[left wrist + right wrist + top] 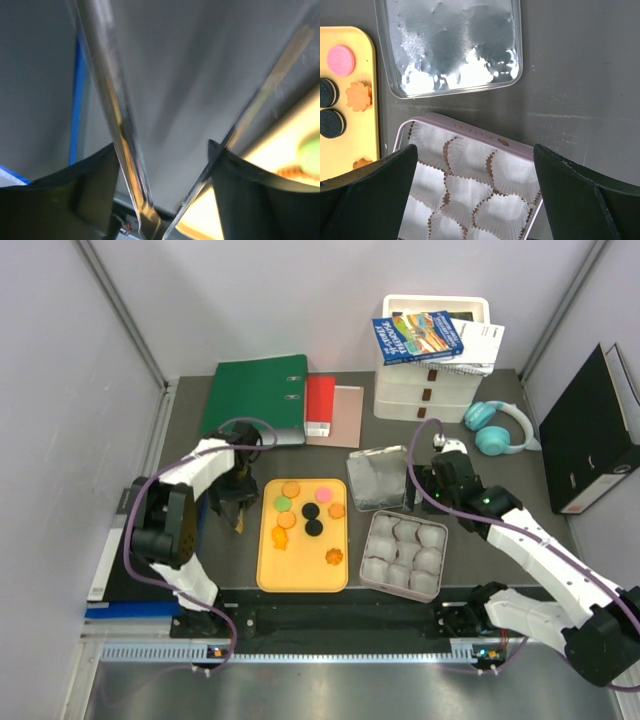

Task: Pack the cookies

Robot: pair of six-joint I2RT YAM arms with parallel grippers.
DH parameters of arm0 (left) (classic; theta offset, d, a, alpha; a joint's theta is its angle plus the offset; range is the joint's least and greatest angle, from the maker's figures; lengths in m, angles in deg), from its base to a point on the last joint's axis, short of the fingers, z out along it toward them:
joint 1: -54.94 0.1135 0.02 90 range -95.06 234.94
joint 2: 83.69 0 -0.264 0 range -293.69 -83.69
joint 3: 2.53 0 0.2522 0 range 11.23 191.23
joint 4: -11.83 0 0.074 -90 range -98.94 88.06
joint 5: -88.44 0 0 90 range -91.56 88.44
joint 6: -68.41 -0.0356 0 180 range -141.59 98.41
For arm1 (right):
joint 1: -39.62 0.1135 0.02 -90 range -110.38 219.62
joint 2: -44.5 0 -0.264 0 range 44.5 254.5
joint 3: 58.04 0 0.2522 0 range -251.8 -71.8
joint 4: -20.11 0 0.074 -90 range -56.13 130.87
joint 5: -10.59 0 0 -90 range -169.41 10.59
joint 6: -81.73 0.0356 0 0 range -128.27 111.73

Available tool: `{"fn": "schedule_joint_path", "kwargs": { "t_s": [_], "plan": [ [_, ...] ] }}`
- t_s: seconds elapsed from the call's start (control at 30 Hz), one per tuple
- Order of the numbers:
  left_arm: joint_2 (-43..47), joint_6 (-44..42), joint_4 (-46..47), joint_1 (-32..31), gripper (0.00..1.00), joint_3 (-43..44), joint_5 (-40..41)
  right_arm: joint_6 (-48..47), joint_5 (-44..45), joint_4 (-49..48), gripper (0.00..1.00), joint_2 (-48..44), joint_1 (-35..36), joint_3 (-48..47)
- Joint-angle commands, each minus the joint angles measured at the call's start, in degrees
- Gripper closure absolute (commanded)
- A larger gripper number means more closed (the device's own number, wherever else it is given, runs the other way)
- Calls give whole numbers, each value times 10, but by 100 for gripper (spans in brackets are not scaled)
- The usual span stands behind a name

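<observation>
The cookies lie loose on a yellow tray: several orange rounds and flowers, two black, one green, one pink. My left gripper is just left of the tray and is open around metal tongs, whose two arms spread out between its fingers. My right gripper is open and empty above the far edge of a pink box filled with white paper cups. The pink cookie and a black one also show in the right wrist view.
The box's clear lid lies behind the box. At the back are a green binder, a red book, a white drawer unit with books on top, teal headphones and a black binder.
</observation>
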State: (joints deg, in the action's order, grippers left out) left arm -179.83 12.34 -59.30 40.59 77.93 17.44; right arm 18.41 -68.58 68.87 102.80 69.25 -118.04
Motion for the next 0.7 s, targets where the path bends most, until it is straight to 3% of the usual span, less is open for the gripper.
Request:
{"fn": "schedule_joint_path", "kwargs": {
  "t_s": [0.0, 0.1, 0.43, 0.67],
  "plan": [
    [-42, -55, -2, 31, 13, 61, 17, 1, -1, -7, 1, -15, 6, -21],
    [-48, -55, 4, 31, 1, 63, 4, 1, 1, -9, 1, -17, 6, -18],
    [9, 0, 85, 30, 1, -14, -70, 1, -5, -19, 1, -5, 6, -18],
    [70, 23, 82, 30, 1, -62, -48, 5, -2, -24, 1, -3, 6, -11]
  ]
}}
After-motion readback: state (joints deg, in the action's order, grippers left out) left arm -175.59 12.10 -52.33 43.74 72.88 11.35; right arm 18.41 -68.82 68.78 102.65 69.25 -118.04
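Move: The tongs are between my left fingers, hinge end towards me. The bare patch of table where they go lies straight beneath that hand, about 5 cm down. The yellow tray's middle is some 17 cm to the right of this hand and 7 cm nearer my base; the green cookie on it is level with the hand and 12 cm to the right. From my right hand, the bare patch lies about 43 cm left, 2 cm ahead and 12 cm below. I spread my left fingers fully and let go of the tongs over the bare table left of the tray, while the hand carries on forward about 2 cm and slightly left. Then I dip about 1.5 cm, draw back roughly 2 cm and a little to the right, and start to rise, fingers wide open, the wrist rolling slightly, left side down. ##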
